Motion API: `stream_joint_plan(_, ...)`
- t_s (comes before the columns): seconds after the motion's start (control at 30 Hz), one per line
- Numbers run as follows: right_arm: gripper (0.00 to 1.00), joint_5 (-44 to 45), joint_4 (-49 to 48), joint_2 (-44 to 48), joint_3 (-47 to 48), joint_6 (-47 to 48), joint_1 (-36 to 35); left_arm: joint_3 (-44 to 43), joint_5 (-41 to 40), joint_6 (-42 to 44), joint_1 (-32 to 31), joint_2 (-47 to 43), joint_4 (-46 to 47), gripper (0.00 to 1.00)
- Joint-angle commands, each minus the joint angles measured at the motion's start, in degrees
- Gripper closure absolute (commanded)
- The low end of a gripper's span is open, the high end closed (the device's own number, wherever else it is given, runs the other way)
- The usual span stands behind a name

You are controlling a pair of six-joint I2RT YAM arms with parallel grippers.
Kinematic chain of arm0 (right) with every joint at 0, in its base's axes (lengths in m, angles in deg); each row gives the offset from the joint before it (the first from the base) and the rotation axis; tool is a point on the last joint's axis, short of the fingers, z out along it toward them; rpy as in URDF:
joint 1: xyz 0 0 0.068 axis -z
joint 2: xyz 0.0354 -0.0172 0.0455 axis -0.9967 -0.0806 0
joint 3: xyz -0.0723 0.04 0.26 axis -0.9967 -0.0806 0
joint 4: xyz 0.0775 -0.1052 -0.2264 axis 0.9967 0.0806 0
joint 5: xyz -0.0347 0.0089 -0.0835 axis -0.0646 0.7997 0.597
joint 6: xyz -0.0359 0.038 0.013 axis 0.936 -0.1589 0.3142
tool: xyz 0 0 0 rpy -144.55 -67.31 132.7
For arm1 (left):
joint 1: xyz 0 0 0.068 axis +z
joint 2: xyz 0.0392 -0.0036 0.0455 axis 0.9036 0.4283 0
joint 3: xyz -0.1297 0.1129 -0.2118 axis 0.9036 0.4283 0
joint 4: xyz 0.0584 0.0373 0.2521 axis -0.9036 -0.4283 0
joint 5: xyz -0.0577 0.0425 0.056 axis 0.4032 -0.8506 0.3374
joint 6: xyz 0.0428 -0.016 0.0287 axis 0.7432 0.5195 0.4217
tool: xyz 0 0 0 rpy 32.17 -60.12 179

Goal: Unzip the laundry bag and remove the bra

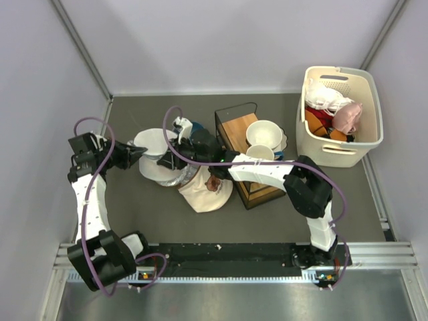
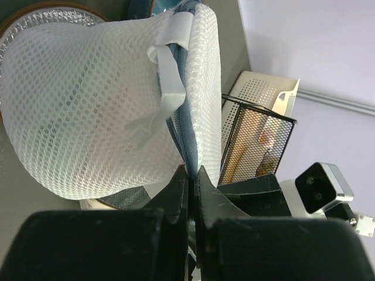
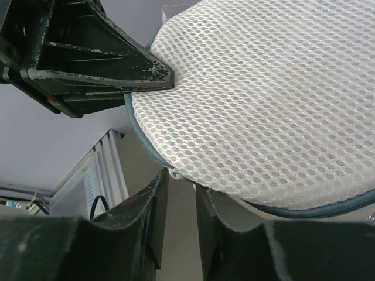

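Note:
The white mesh laundry bag (image 1: 152, 142) is held up left of centre above the table. My left gripper (image 1: 142, 154) comes at it from the left. In the left wrist view this gripper (image 2: 191, 171) is shut on the bag's (image 2: 88, 105) blue zipper seam (image 2: 188, 134). My right gripper (image 1: 168, 159) reaches across from the right. Its jaws (image 3: 181, 178) stand a little apart under the bag (image 3: 263, 99), with the small white zipper pull (image 3: 177, 174) at their tips. The left gripper's fingers (image 3: 117, 70) pinch the bag's rim above. The bra is hidden; the mesh shows no clear shape inside.
A cream cloth with a brown mark (image 1: 207, 190) lies below the bag. It is part of an open bag with a silvery lining. A black wire rack (image 1: 244, 160) with white bowls (image 1: 263, 134) stands right of centre. A beige basket (image 1: 371, 114) of garments is far right.

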Motion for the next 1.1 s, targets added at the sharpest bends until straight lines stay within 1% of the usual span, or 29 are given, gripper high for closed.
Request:
stream_joint_plan(0.0, 0.85, 1.6, -1.7, 2.2, 3.2, 1.1, 0.4, -2.7, 2.8, 0.4, 0.8, -1.3, 0.3, 1.00)
stream_joint_plan(0.07, 1.00, 2.3, -1.6, 2.7, 2.8, 1.3, 0.3, -3.0, 3.1, 0.7, 1.5, -1.4, -0.2, 1.00)
stream_joint_plan(0.33, 1.00, 2.3, 3.2, 4.8, 3.4, 3.8, 0.4, -5.2, 4.5, 2.5, 4.3, -0.6, -1.8, 1.00)
stream_joint_plan(0.5, 1.00, 2.8, 10.1, 7.1, 2.9, 9.4, 0.4, -6.4, 5.2, 2.8, 5.2, 0.6, -1.6, 1.00)
stream_joint_plan(0.63, 1.00, 3.1, 15.1, 9.8, 2.5, 15.6, 0.4, -7.8, 5.0, 3.6, 6.5, 2.2, -1.5, 1.00)
stream_joint_plan(0.73, 1.00, 0.1, 18.1, 10.8, 3.2, 18.5, 0.2, -7.6, 5.2, 3.2, 6.6, 4.5, 1.3, 1.00)
stream_joint_plan(0.77, 1.00, -1.3, 20.5, 10.7, 3.7, 19.0, -0.5, -7.5, 5.1, 3.1, 6.6, 5.3, 1.6, 1.00)
stream_joint_plan(0.83, 1.00, -2.0, 23.6, 9.3, 6.4, 20.3, -1.6, -7.0, 4.8, 2.9, 6.4, 7.5, 3.7, 1.00)
stream_joint_plan(0.87, 1.00, -2.3, 24.2, 8.5, 7.2, 20.4, -2.9, -6.8, 2.9, 2.9, 6.2, 8.2, 4.2, 1.00)
stream_joint_plan(1.0, 1.00, -3.1, 30.4, 0.7, 17.1, 20.7, -4.7, -6.3, -0.3, 4.3, 5.9, 12.8, 6.0, 1.00)
stream_joint_plan(1.07, 1.00, -3.4, 33.4, -3.8, 20.3, 19.9, -4.7, -6.9, -1.3, 6.4, 5.5, 15.9, 5.7, 1.00)
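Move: The white zip slider of the laundry bag sits right at the right hand's half-open fingertips, about 1 cm ahead of them to the left. From the left hand, which already holds the zip edge, the slider is some 6 cm right, 4 cm back and slightly lower. About 15 cm below the right hand, the blue bowl lies roughly 10 cm forward and 7 cm right, the silver dish 5 cm back and 3 cm left. Shut the right fingers on the zip slider, then draw the right hand about 3 cm to the right, tipping its fingertips down some 15 degrees; lift it, pull back towards the base and let it swing left again. Meanwhile keep the left grip on the zip edge and ease it about 3 cm left, first rising, then going forward and down. ##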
